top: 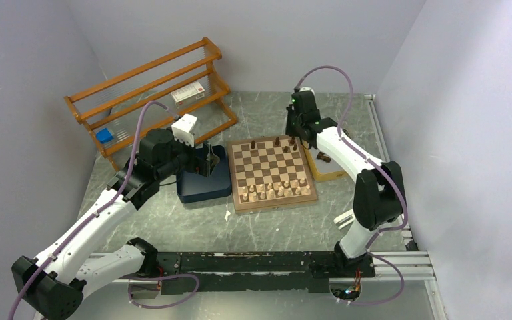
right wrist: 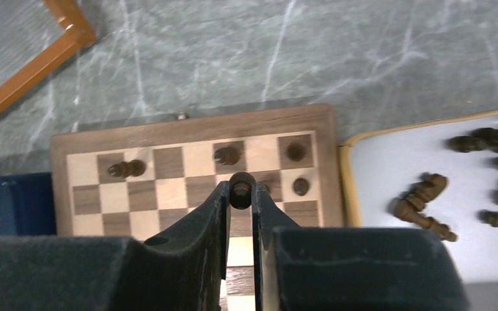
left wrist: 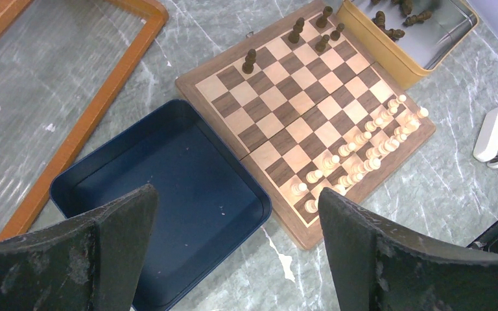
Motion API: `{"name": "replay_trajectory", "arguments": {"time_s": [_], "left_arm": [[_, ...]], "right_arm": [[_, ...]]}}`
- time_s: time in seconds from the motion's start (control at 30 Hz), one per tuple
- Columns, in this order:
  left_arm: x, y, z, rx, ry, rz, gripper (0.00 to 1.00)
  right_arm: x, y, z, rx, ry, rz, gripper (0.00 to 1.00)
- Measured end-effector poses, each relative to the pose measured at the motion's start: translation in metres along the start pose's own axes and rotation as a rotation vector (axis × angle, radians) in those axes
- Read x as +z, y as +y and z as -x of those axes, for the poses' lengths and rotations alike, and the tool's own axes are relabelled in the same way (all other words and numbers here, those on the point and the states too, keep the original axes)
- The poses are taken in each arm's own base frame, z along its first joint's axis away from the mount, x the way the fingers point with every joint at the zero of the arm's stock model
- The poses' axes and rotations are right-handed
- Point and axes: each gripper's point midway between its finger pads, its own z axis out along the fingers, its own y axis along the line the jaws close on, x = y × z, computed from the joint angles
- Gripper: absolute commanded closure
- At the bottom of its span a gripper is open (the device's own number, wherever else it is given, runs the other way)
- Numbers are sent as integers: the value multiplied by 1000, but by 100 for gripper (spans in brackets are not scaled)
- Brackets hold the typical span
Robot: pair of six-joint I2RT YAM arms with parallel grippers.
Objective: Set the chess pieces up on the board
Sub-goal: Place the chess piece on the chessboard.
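The board (top: 277,205) lies mid-table, with a few dark chess pieces (top: 277,141) upright on its far rows. My right gripper (right wrist: 240,194) is shut on one dark chess piece (right wrist: 240,188), held above the board's (right wrist: 188,123) far right squares, beside standing pieces (right wrist: 227,155). More dark pieces (right wrist: 425,207) lie loose in a yellow tray (right wrist: 349,188) right of the board. My left gripper (left wrist: 237,194) is open and holds nothing. It hangs over the dark blue tray (left wrist: 168,181), left of the board (left wrist: 188,87).
Pale cream pieces (top: 277,190) fill the board's two near rows. An orange wooden rack (top: 153,87) stands at the back left. A white stapler-like object (top: 343,220) lies near the right arm's base. A small white scrap (top: 227,215) is on the table by the blue tray (top: 203,190).
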Motion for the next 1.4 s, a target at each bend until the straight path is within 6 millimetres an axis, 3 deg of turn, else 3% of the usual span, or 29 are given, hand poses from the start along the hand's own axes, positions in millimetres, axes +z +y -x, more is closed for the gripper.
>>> {"name": "replay_trajectory", "arguments": {"time_s": [0.27, 0.5, 0.77, 1.17, 1.4], "left_arm": [[0, 0, 0, 0, 0, 0, 2], [0, 0, 0, 0, 0, 0, 2], [0, 0, 0, 0, 0, -1, 2], [0, 0, 0, 0, 0, -1, 2], [0, 0, 0, 0, 0, -1, 2]], "right_arm": [[-5, 41, -15, -32, 27, 60, 85], [-2, 58, -36, -60, 74, 68, 85], [7, 61, -54, -73, 112, 40, 85], [34, 44, -88, -98, 178, -47, 85], [41, 38, -97, -107, 193, -76, 85]]}}
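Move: The right hand already holds a dark chess piece; its empty light square lies about 5 cm left, 3 cm back and 12 cm below. Around it, all some 11 cm below the hand, stand the near dark pawn (2 cm left, 3 cm back), the tall far-row piece (5 cm left, level) and the corner piece (straight below). From the left hand the square is roughly 14 cm ahead, 18 cm right and 21 cm below. The right hand carries the gripped piece left and slightly back, then lowers it about 10 cm towards the square. ##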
